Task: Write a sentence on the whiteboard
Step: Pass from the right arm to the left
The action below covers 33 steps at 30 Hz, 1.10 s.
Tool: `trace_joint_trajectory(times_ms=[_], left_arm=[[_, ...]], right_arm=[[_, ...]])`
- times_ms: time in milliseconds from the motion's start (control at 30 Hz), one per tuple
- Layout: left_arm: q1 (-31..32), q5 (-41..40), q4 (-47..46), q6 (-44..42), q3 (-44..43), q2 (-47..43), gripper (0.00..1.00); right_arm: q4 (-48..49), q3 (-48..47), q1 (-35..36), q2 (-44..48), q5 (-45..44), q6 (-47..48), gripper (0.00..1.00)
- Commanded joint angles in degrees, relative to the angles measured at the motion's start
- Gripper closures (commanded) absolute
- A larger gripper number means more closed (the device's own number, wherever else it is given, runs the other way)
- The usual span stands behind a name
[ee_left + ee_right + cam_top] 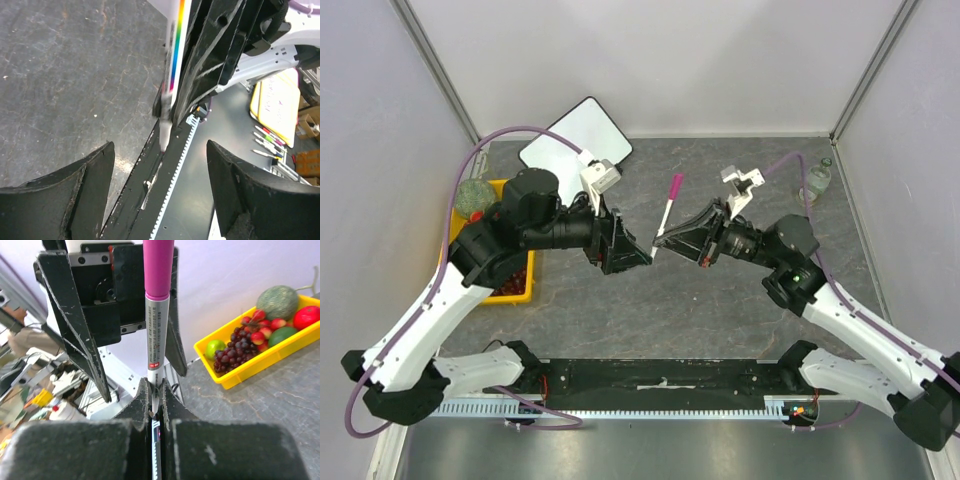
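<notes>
A marker [667, 215] with a white barrel and a pink cap stands tilted over the middle of the table. My right gripper [663, 240] is shut on its lower end. In the right wrist view the barrel [157, 330] rises from between the shut fingers [156, 390]. My left gripper [640, 255] faces it, open; in the left wrist view its fingers [159, 145] stand wide apart either side of the marker's tip [163, 140], not touching it. The whiteboard [575, 140] leans at the back left corner. The sentence is not in view.
A yellow tray [516, 293] of fruit sits at the left under my left arm, also in the right wrist view [250, 371]. A green melon [473, 197] lies in it. A small bottle [817, 182] stands at the back right.
</notes>
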<state>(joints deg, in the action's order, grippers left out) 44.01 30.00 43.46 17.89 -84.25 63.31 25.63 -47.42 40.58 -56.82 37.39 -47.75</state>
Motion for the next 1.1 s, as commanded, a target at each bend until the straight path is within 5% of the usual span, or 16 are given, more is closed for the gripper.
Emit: trace_joint_trajectory(times_ms=[0,367,433,533,667,733,900,933,1067], left_arm=[[0.1,-3.6,-4.6,2.2,3.0,-2.2,0.21],[0.1,5.5,-19.0,6.7,5.2,4.0,0.33],[0.1,7.0,-21.3,7.6,5.6,4.5,0.51],[0.0,8.2,-21.9,8.0,5.8,5.2,0.96],[0.0,6.7,-21.0,7.5,6.6,4.1,0.98],[0.1,5.5,-19.9,7.1,6.6,3.0,0.98],[0.0,3.4,-15.3,5.7,5.3,0.7,0.98],[0.1,3.1,-14.1,5.2,5.1,0.4,0.98],[0.1,2.9,-8.8,3.3,3.8,-0.2,0.98]], right_arm=[[6.3,4.1,-0.3,5.7,-12.4,-4.8,1.00],[10.0,6.3,-0.3,5.8,-14.7,-9.6,1.00],[10.3,6.5,-0.3,5.8,-14.7,-10.0,1.00],[9.8,6.7,-0.3,6.3,-15.4,-10.0,1.00],[5.1,4.9,-0.4,6.9,-16.1,-7.2,1.00],[1.3,3.1,-0.6,7.2,-16.5,-5.0,0.80],[-7.9,-2.0,-3.3,7.6,-15.8,1.4,0.10],[-9.6,-3.1,-4.7,7.2,-14.5,2.0,0.02],[-8.7,-6.4,-10.3,4.4,-2.2,0.6,0.02]])
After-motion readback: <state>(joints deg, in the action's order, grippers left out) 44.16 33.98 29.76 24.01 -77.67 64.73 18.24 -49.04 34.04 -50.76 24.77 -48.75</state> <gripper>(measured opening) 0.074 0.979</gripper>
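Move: The marker, pink end up and gripped near its lower white end by the right fingers, has its middle about 4 cm to the right of the open left hand, 3 cm ahead and 2 cm above. From the right hand, that middle is roughly 2 cm ahead, 1 cm right and 3 cm up. The whiteboard stands some 34 cm ahead and 18 cm left of the left hand, the fruit tray about 16 cm ahead and 38 cm left, both some 25 cm lower. The marker's free white end is taken by the left hand, which goes about 4.5 cm right, a little forward and down, pinches it just below the right fingers, then eases back left. Still gripping, the right hand shifts right, forward and up, then opens wide and withdraws right and forward, ending some 5 cm farther out and turned nearly 20 degrees clockwise. ##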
